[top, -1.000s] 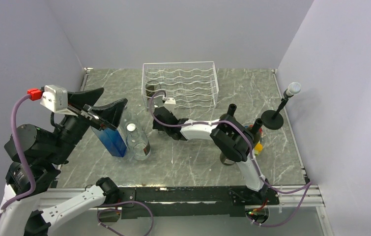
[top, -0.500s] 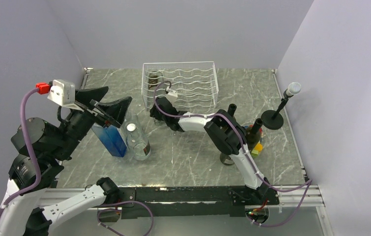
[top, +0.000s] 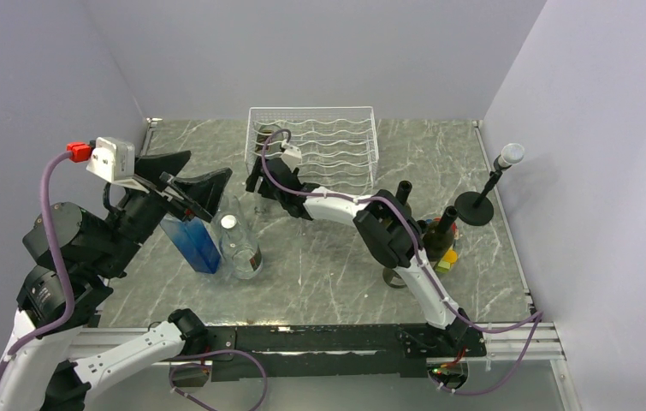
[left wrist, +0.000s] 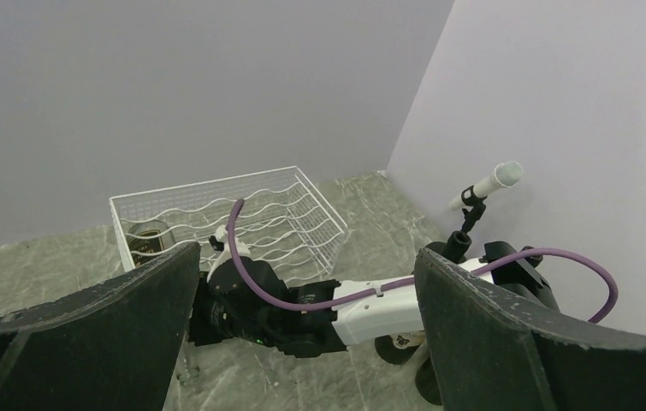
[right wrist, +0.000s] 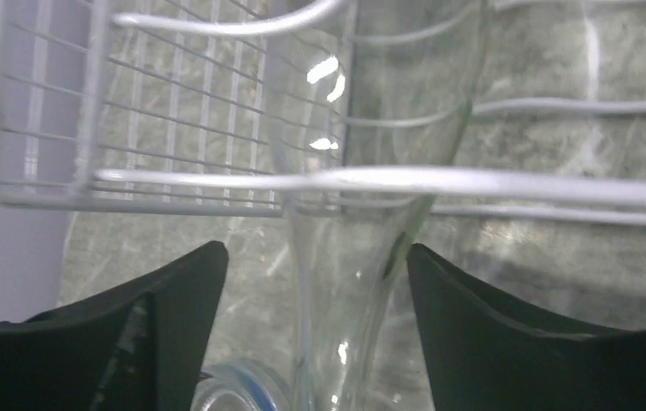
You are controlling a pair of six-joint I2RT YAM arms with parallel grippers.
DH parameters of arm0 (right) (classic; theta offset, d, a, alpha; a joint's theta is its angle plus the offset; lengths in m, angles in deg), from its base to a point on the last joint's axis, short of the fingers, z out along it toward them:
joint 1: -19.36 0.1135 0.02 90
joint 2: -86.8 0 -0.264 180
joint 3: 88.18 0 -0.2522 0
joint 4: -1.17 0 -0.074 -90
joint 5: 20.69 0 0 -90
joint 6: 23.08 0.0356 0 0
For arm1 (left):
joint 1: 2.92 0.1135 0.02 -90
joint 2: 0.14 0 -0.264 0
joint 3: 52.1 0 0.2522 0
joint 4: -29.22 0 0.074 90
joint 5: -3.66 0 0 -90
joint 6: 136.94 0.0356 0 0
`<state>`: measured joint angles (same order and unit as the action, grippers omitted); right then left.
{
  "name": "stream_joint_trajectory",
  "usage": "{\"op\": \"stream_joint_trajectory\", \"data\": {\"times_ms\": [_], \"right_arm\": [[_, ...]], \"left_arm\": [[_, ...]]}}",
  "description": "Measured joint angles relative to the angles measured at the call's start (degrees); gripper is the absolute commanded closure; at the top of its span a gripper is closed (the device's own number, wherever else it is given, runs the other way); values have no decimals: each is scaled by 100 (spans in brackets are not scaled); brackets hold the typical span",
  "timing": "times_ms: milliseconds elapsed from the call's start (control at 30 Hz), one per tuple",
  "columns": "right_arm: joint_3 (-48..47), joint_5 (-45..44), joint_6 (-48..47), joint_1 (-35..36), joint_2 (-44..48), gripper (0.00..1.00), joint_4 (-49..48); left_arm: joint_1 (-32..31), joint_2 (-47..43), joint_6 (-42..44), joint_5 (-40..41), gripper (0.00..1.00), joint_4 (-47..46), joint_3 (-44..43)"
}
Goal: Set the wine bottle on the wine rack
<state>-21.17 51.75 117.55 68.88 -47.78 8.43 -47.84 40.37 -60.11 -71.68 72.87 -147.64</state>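
The white wire wine rack (top: pixel 328 144) stands at the back of the table. A clear glass wine bottle with a dark label (top: pixel 265 137) lies in its leftmost cradle, neck pointing toward me. In the right wrist view the bottle's neck (right wrist: pixel 362 257) runs between my right gripper's (right wrist: pixel 315 253) open jaws, with a gap on each side, under the rack's front wire (right wrist: pixel 473 181). From above, the right gripper (top: pixel 257 175) sits at the rack's front left corner. My left gripper (top: pixel 195 175) hangs open and empty high over the left side; it looks onto the rack (left wrist: pixel 293 214) and the labelled bottle (left wrist: pixel 148 241).
A blue bottle (top: pixel 195 241) and a clear bottle (top: pixel 240 248) stand under the left gripper. Two dark bottles (top: pixel 444 224) and small coloured blocks (top: pixel 449 255) stand by the right arm's elbow. A microphone on a round stand (top: pixel 488 187) is at the right edge.
The right gripper has moved back and left to the rack's front, carrying the bottle into the left cradle, and its jaws have opened off the neck. The left arm shifted slightly right.
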Motion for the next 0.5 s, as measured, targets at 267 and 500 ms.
{"op": "stream_joint_trajectory", "data": {"times_ms": [267, 500], "right_arm": [[-109, -22, -87, -4, 37, 2, 76], [83, -35, -483, -2, 658, 0, 625]], "left_arm": [[0, -17, -11, 2, 1, 0, 0], [0, -101, -7, -2, 1, -7, 0]]}}
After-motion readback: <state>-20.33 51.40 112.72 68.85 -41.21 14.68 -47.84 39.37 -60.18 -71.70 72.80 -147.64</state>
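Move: The wine bottle already lies in the left end of the wine rack with its neck towards me, between my right hand's parting fingers. Its middle is about 7 cm ahead, nearly level with them. The rack's middle is some 9 cm ahead and 14 cm to the right. A clear bottle stands about 9 cm back and 7 cm left, and the label bottle some 20 cm back and 4 cm left. From my left hand, the wine bottle is about 30 cm ahead, 6 cm right and 44 cm below. I finish spreading my right fingers, already well apart at the wine bottle's neck, to fully open. After a small nudge forward and up I lift away from the neck, about 4 cm in all and fastest at the end, easing back and to the right by a centimetre or two. ##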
